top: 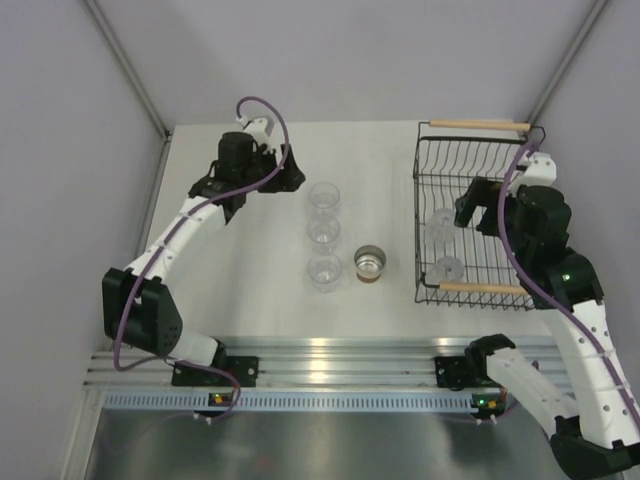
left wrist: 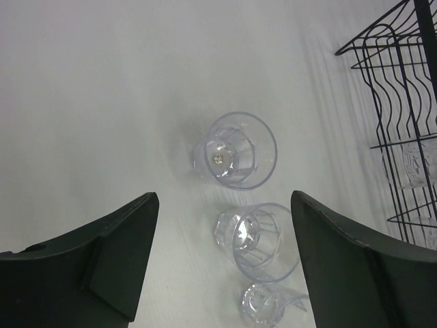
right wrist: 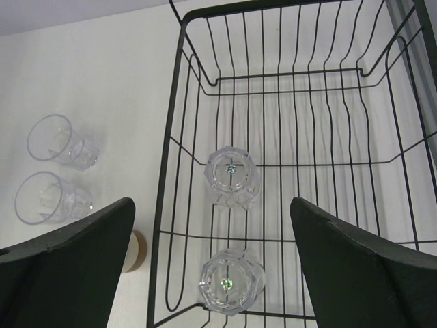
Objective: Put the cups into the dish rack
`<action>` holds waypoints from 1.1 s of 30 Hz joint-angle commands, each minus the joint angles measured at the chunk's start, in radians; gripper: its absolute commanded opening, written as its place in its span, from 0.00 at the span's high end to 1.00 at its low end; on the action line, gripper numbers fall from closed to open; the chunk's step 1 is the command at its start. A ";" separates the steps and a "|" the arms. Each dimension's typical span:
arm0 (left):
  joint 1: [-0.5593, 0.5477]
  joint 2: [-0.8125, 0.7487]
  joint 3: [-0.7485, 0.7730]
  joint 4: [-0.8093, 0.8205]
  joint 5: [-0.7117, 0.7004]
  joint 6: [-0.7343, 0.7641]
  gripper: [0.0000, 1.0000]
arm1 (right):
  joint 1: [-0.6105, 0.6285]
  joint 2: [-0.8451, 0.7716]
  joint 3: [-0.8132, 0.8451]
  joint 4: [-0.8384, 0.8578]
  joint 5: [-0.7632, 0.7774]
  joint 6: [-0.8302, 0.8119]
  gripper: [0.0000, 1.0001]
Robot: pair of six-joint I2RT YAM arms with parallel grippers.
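Observation:
Three clear cups stand upright in a column on the table: far (top: 323, 197), middle (top: 322, 232), near (top: 324, 272). A short cup, silver inside and tan outside (top: 371, 263), stands right of the near one. My left gripper (top: 288, 176) hovers open just left of the far cup, empty; its view shows the far cup (left wrist: 235, 150), the middle cup (left wrist: 256, 239) and the near cup (left wrist: 263, 304) ahead of and between the fingers. The black wire dish rack (top: 418, 200) holds two upside-down clear cups (right wrist: 232, 176) (right wrist: 231, 281). My right gripper (top: 466, 208) hangs open and empty above them.
The rack has wooden bar handles at its far end (top: 480, 125) and near end (top: 480, 288). In the right wrist view, two table cups (right wrist: 58, 140) (right wrist: 48, 198) and the tan cup (right wrist: 135, 249) lie left of the rack wall (right wrist: 171, 137). Grey walls enclose the table.

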 commanded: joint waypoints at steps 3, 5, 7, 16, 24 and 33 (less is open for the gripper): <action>-0.082 0.131 0.161 -0.016 -0.169 0.052 0.17 | -0.014 -0.041 0.017 0.030 -0.011 -0.016 0.02; -0.091 0.188 0.204 -0.032 -0.191 0.061 0.17 | -0.016 -0.054 0.020 0.025 -0.016 -0.017 0.02; -0.102 0.217 0.227 -0.047 -0.234 0.081 0.17 | -0.015 -0.064 0.020 0.019 -0.016 -0.020 0.02; -0.124 0.346 0.290 -0.095 -0.311 0.126 0.18 | -0.018 -0.090 0.009 0.011 -0.005 -0.026 0.01; -0.125 0.421 0.298 -0.095 -0.275 0.124 0.18 | -0.019 -0.094 -0.014 0.017 -0.007 -0.020 0.01; -0.133 0.497 0.296 -0.095 -0.269 0.120 0.22 | -0.022 -0.098 -0.034 0.019 -0.004 -0.020 0.01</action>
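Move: The farthest of the three glass cups still on the table stands about 8 cm to the right of my left hand, some 3 cm ahead and 17 cm below. The middle cup is about 10 cm nearer to me than that cup, and the nearest one about 20 cm nearer. The metal cup stands roughly 20 cm right of my left hand and 14 cm back. From my right hand, the farthest cup is about 28 cm left and 17 cm ahead. I swing my empty left hand forward and right, about 5 cm and 3 cm, then sink it steeply, some 13 cm in all, towards the left side of the farthest cup's mouth. Meanwhile the wrist rolls about 20 degrees, left side rising, and the fingers tip further down; they stay wide open. My right hand eases back and up about 2 cm over the rack, then sinks slightly. ##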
